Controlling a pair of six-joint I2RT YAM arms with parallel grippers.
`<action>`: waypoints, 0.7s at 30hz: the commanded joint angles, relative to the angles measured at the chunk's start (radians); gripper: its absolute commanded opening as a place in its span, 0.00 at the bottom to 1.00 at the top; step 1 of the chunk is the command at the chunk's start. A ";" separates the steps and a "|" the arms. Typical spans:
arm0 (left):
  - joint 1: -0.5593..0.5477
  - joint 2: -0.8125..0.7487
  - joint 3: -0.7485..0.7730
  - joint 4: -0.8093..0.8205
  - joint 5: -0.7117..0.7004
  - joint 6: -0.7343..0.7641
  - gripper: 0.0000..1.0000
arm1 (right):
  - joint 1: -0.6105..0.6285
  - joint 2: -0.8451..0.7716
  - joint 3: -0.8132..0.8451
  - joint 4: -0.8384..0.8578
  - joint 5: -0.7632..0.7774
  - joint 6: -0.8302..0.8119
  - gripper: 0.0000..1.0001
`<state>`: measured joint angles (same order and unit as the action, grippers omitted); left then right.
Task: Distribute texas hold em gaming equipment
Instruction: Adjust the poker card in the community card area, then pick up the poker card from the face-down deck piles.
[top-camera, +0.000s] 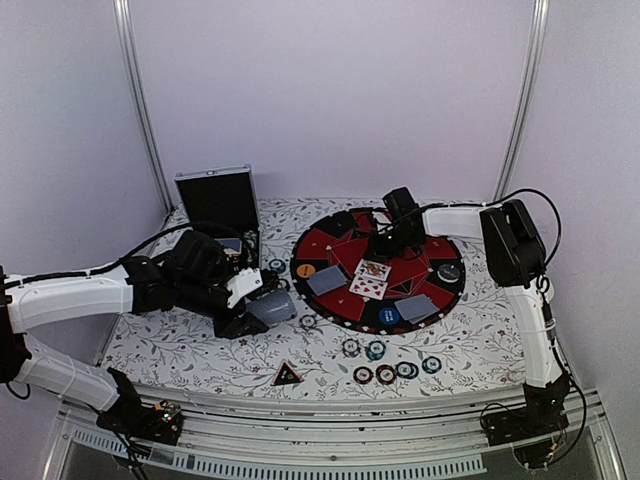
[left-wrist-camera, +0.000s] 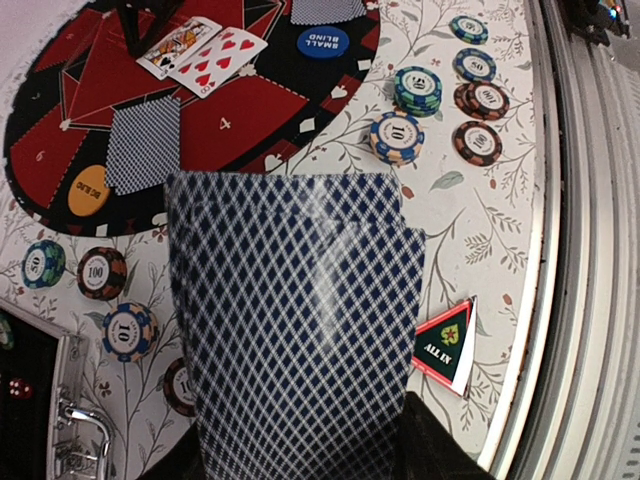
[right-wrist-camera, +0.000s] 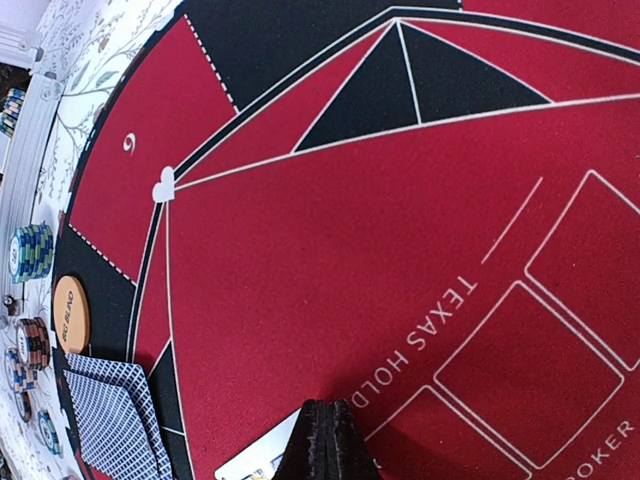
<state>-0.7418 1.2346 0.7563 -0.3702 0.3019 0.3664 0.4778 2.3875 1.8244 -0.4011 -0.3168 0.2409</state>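
My left gripper (top-camera: 262, 308) hangs over the cloth left of the mat, shut on a deck of blue-backed playing cards (left-wrist-camera: 290, 320) that fills the left wrist view and hides its fingertips. Right of the deck lie poker chips (left-wrist-camera: 397, 137) and the red-black triangle (left-wrist-camera: 447, 343). My right gripper (right-wrist-camera: 325, 440) is shut, tips down on the round red-and-black mat (right-wrist-camera: 350, 250), touching the edge of a face-up card (right-wrist-camera: 250, 465). On the mat sit two face-up cards (top-camera: 371, 278), face-down pairs (top-camera: 325, 281), and orange (top-camera: 305, 271), blue (top-camera: 388, 316) and black (top-camera: 449, 271) buttons.
An open silver-edged black case (top-camera: 217, 200) stands at the back left, behind my left arm. More chips (top-camera: 386, 374) lie in a loose row near the table's front edge (top-camera: 400, 405). Other chips (left-wrist-camera: 103, 272) sit between case and mat.
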 joint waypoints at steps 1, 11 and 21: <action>0.015 -0.023 0.006 0.028 0.010 0.001 0.49 | 0.008 -0.026 0.009 -0.061 0.043 -0.021 0.03; 0.015 -0.025 0.006 0.027 0.008 0.002 0.49 | 0.004 -0.229 -0.027 -0.064 0.106 -0.063 0.08; 0.015 -0.021 0.009 0.028 0.017 0.006 0.48 | 0.088 -0.502 -0.235 0.092 -0.180 -0.120 0.39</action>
<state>-0.7410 1.2343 0.7563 -0.3702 0.3038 0.3664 0.4919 1.9793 1.6474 -0.4046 -0.3271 0.1638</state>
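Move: The face card lies under the right hand's shut fingertips, which are down at its far edge near the far left corner; its middle is about 4 cm back and 2 cm right of them. The hearts card lies about 9 cm straight back from that hand, and the left face-down cards some 10 cm left and 7 cm back. From the left hand, which still holds the deck, the face card is roughly 20 cm ahead, 24 cm right and 11 cm lower. The face card is let be: the right hand's fingertips come free of its far edge and the hand rises, slowly at first, then fast, to about 15 cm up, drawing back some 4 cm near the end. On the way the fingers tip up by roughly 15 degrees, and late in the rise they part from shut to about a quarter open. ##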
